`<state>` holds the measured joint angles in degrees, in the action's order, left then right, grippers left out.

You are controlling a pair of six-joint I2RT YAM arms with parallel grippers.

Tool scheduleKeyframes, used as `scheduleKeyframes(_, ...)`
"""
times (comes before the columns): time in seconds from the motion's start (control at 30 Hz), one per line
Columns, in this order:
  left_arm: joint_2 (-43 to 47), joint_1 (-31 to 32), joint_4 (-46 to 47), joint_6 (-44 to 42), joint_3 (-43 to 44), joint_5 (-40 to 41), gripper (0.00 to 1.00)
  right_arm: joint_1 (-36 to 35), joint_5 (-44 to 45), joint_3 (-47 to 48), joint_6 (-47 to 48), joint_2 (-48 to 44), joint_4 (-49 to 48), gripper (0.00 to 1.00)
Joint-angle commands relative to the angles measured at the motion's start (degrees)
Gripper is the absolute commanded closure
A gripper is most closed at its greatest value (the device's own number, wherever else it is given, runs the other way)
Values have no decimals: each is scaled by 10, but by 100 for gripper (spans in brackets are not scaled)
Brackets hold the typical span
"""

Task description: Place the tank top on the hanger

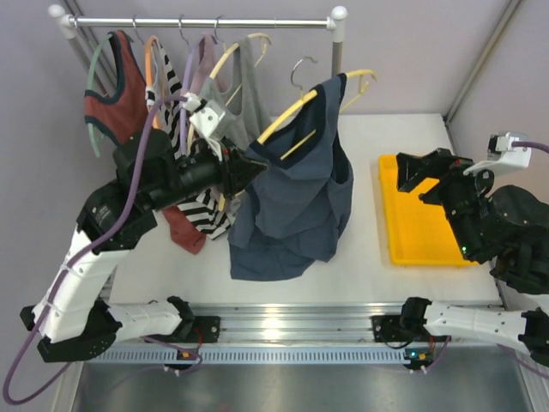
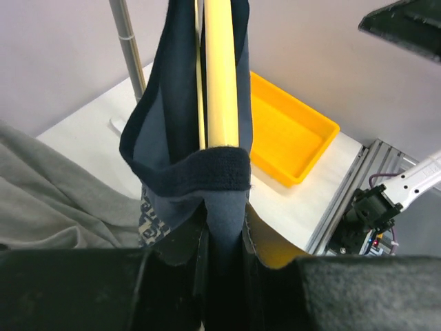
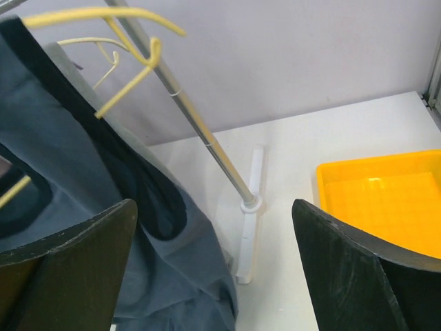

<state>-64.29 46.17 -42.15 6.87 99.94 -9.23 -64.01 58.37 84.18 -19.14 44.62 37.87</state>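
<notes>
The slate-blue tank top point(image 1: 296, 197) hangs in the air over the table's middle, its lower part bunched on the surface. The yellow hanger point(image 1: 287, 116) is threaded through it, one arm sticking out at upper right. My left gripper point(image 1: 256, 166) is shut on the tank top's shoulder at the hanger's left end. In the left wrist view the dark-trimmed strap point(image 2: 200, 176) wraps the hanger point(image 2: 222, 76), with blue cloth pinched in the gripper point(image 2: 224, 238). My right gripper point(image 1: 403, 172) is open over the tray, apart from the top. Its wrist view shows the gripper point(image 3: 213, 265) empty, with the tank top point(image 3: 69, 158) and hanger point(image 3: 89, 14) at left.
A clothes rack point(image 1: 202, 22) at the back holds a rust-red tank top point(image 1: 116, 103), a striped garment point(image 1: 202, 215) and a grey top point(image 1: 244, 94). The rack's right pole point(image 3: 200, 131) and white foot point(image 3: 248, 227) stand behind the blue top. A yellow tray point(image 1: 420, 215) lies at right.
</notes>
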Motion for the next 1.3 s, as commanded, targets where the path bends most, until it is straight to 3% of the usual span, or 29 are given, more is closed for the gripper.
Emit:
scheduleKeyframes(0.0,-48,0,-75,-20,135,24,100,-7,18,12,11,4,24,6)
scheduleKeyframes(0.17,-91,0,-128,-19,272,27,100,-7,17,13,12,6,24,6)
scheduleKeyframes(0.5,-74,-1,-127,-5,286,47,100,-7,-1,-4,7,14,19,5)
scheduleKeyframes(0.73,-8,-1,-130,12,143,65,100,-6,-28,-49,-26,13,21,5)
scheduleKeyframes(0.97,62,-1,-130,29,57,87,100,-7,-42,-77,-50,21,29,5)
scheduleKeyframes(1.27,50,-1,-86,50,-18,171,100,-6,-67,-89,-71,28,37,5)
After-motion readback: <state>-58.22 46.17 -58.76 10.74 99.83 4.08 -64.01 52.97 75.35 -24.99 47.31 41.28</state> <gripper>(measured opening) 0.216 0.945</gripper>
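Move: The free stretch of the rack's rail, where the held hanger is to go, is about 24 cm ahead of the left hand, 5 cm right and 8 cm higher. The hanger's hook stands 14 cm ahead, 9 cm right and 8 cm up. The grey tank top hangs some 21 cm ahead, 5 cm left and 15 cm lower. From the right hand, the navy tank top's middle lies roughly 7 cm ahead, 22 cm left and 14 cm down. Keep the left gripper shut on the hanger's near shoulder and the navy cloth. Lift about 6 cm while easing left, then sink roughly 10 cm and go on left, about 7 cm in all, turning counter-clockwise some 15 degrees with the fingertips tipping slightly down. Hold the open, empty right gripper nearly still at first, then lower it about 7 cm and bring it 5 cm left. ##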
